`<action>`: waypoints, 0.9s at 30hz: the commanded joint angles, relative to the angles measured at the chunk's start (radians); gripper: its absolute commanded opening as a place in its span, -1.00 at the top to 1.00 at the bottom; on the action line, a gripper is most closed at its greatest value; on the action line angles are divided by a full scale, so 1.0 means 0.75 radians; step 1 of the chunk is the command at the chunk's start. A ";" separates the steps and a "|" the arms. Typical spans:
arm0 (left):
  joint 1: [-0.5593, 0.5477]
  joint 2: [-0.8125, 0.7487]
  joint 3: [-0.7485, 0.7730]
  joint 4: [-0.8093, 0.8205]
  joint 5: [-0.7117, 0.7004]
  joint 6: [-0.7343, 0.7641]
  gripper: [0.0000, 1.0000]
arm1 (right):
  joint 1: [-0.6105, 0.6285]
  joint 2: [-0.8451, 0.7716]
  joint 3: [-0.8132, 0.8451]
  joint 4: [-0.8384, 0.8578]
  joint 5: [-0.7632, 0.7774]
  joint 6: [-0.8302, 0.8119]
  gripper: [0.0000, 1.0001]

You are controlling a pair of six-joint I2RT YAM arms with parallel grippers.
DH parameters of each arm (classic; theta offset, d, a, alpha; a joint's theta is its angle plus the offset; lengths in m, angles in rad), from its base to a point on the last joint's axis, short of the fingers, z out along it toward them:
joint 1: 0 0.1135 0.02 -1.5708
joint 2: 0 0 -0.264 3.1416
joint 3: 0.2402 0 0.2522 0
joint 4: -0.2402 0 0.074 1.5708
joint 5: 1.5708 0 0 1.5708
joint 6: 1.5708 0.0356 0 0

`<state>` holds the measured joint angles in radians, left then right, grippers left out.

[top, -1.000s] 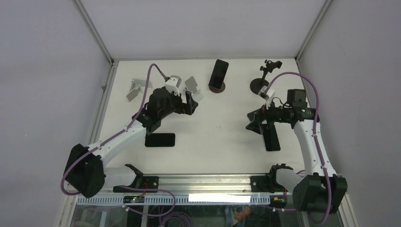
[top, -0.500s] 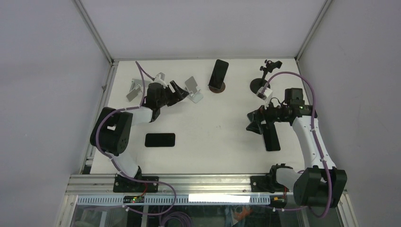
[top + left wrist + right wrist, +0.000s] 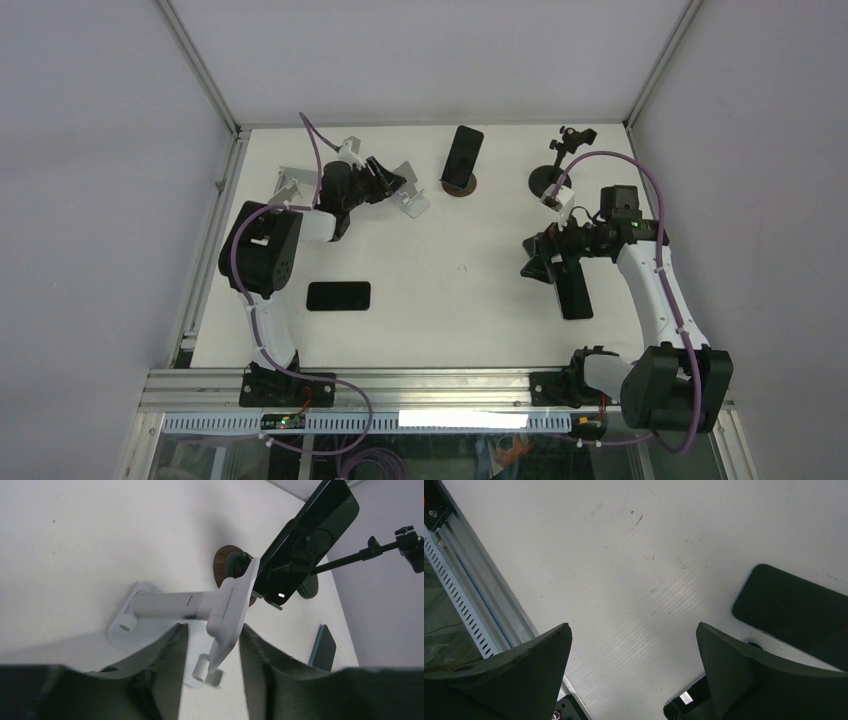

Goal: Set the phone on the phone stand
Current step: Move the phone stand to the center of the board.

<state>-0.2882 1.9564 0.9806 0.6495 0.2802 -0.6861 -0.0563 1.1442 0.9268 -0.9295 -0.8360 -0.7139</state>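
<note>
One black phone (image 3: pixel 338 296) lies flat on the white table (image 3: pixel 450 320) at the front left. A second, teal-edged phone (image 3: pixel 573 293) (image 3: pixel 322 647) (image 3: pixel 794 610) lies flat by the right arm. A white phone stand (image 3: pixel 410 190) (image 3: pixel 165 605) stands at the back left. My left gripper (image 3: pixel 392 180) (image 3: pixel 214 627) straddles the lower edge of its tilted plate (image 3: pixel 235 605), jaws half apart with a gap on both sides. My right gripper (image 3: pixel 538 264) (image 3: pixel 634 630) hangs wide open over bare table, just left of the teal-edged phone.
A third phone (image 3: pixel 463 155) (image 3: pixel 310 535) leans on a round wooden-based stand (image 3: pixel 459 186) at the back centre. A black clamp stand (image 3: pixel 553 170) stands at the back right, a grey folding stand (image 3: pixel 285 190) at the far back left. The metal rail (image 3: pixel 440 380) runs along the front edge.
My left arm has swung back to the white stand and its jaws have narrowed around the plate. The right arm has barely shifted and stays wide open.
</note>
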 commanded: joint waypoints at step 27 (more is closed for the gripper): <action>-0.072 -0.427 -0.372 0.120 0.532 0.249 1.00 | -0.011 0.010 0.030 0.040 -0.003 -0.007 -0.98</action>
<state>-0.3008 1.7298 0.7490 0.6659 0.6010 -0.5159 -0.0574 1.1530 0.9268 -0.9253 -0.8242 -0.7158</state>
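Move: The silver phone stand is just off the left fingers, its middle about 3 cm to the right, level fore and aft, roughly 3 cm lower; its raised plate already sits between the open fingertips. The round-based stand holding a phone is some 16 cm right and 3 cm ahead, and the folded silver stand about 27 cm left and level. From the idle right hand the silver stand lies roughly 22 cm ahead, 31 cm left and 10 cm below. Left fingers pinch the silver stand's plate, then draw it back about 10 cm, turning some 20 degrees clockwise. ##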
